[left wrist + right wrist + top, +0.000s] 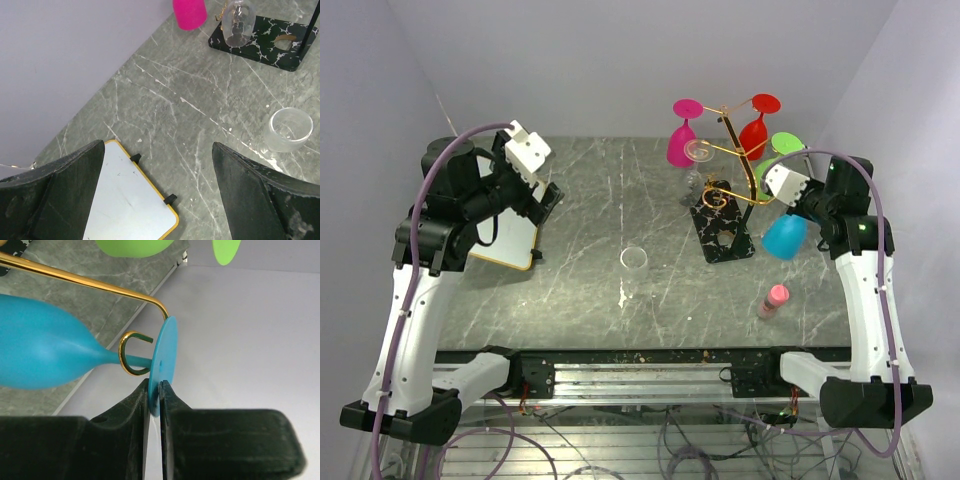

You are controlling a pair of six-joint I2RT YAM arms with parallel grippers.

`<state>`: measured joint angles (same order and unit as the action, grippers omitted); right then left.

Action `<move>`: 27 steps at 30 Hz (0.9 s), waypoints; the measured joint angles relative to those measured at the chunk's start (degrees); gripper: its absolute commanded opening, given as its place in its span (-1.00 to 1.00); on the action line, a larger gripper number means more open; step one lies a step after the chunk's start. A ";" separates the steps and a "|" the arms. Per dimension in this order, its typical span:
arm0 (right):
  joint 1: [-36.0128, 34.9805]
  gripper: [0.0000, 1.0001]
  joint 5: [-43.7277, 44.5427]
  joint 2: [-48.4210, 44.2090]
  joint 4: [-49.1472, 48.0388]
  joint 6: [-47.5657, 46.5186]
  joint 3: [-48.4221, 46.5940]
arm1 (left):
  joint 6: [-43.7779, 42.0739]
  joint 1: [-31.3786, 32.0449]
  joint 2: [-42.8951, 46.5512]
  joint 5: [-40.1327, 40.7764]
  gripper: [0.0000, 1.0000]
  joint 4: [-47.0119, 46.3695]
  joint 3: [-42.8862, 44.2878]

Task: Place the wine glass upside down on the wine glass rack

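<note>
A blue wine glass [785,236] hangs bowl-down at the right end of the wine glass rack [722,232], a gold wire stand on a black marbled base. In the right wrist view the stem of the blue wine glass [45,355] passes through a curled gold hook [131,352], with its round foot [165,355] beyond the hook. My right gripper [160,387] has its two black fingers pressed on either face of that foot. In the top view the right gripper [790,207] is beside the rack. Far to the left, my left gripper [548,200] stands open and holds nothing.
Pink [681,145], red [753,132], green [775,150] and clear [237,22] glasses hang on the rack. A clear cup [634,259] stands mid-table. A yellow-edged whiteboard [120,200] lies under the left gripper [157,145]. A pink bottle [774,300] lies near the right arm.
</note>
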<state>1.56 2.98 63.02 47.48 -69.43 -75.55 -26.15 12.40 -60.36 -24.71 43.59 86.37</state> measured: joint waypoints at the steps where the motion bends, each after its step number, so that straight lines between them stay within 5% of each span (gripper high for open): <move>1: -0.02 -0.72 0.00 -0.11 0.02 0.04 0.11 | -0.04 0.00 0.07 0.00 0.98 0.00 -0.24; 16: -0.02 -0.32 -0.28 -1.51 0.87 1.73 1.11 | -0.61 0.00 0.35 -0.50 0.96 -0.37 -5.42; 27: 0.15 0.25 -3.04 -2.21 3.39 5.18 0.66 | 3.48 0.00 -1.46 -4.87 0.87 -3.34 -11.54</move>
<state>1.72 -0.05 60.82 50.87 -64.25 -74.89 -22.68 12.40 -61.82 -29.58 40.25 74.83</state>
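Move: The blue wine glass hangs upside down on the rack's lower hook, its middle about 7 cm below the right hand, 3 cm left and 2 cm back; the fingertips are still at its foot's right edge. The green glass is roughly 9 cm ahead and 4 cm left, level with the hand. From the left hand, the clear wine glass stands some 14 cm right, 9 cm back and 30 cm below; the whiteboard lies about 12 cm left, 6 cm ahead, 39 cm down. The blue glass's foot is let go: the right fingers, already slightly parted, open to over half and ease about 2 cm back, with a slight shift left and down and a small roll. Meanwhile the clear glass is approached by the empty left hand, which sinks nearly 8 cm, drifting right near the end and tipping its wide-open fingers some 10 degrees further down. ##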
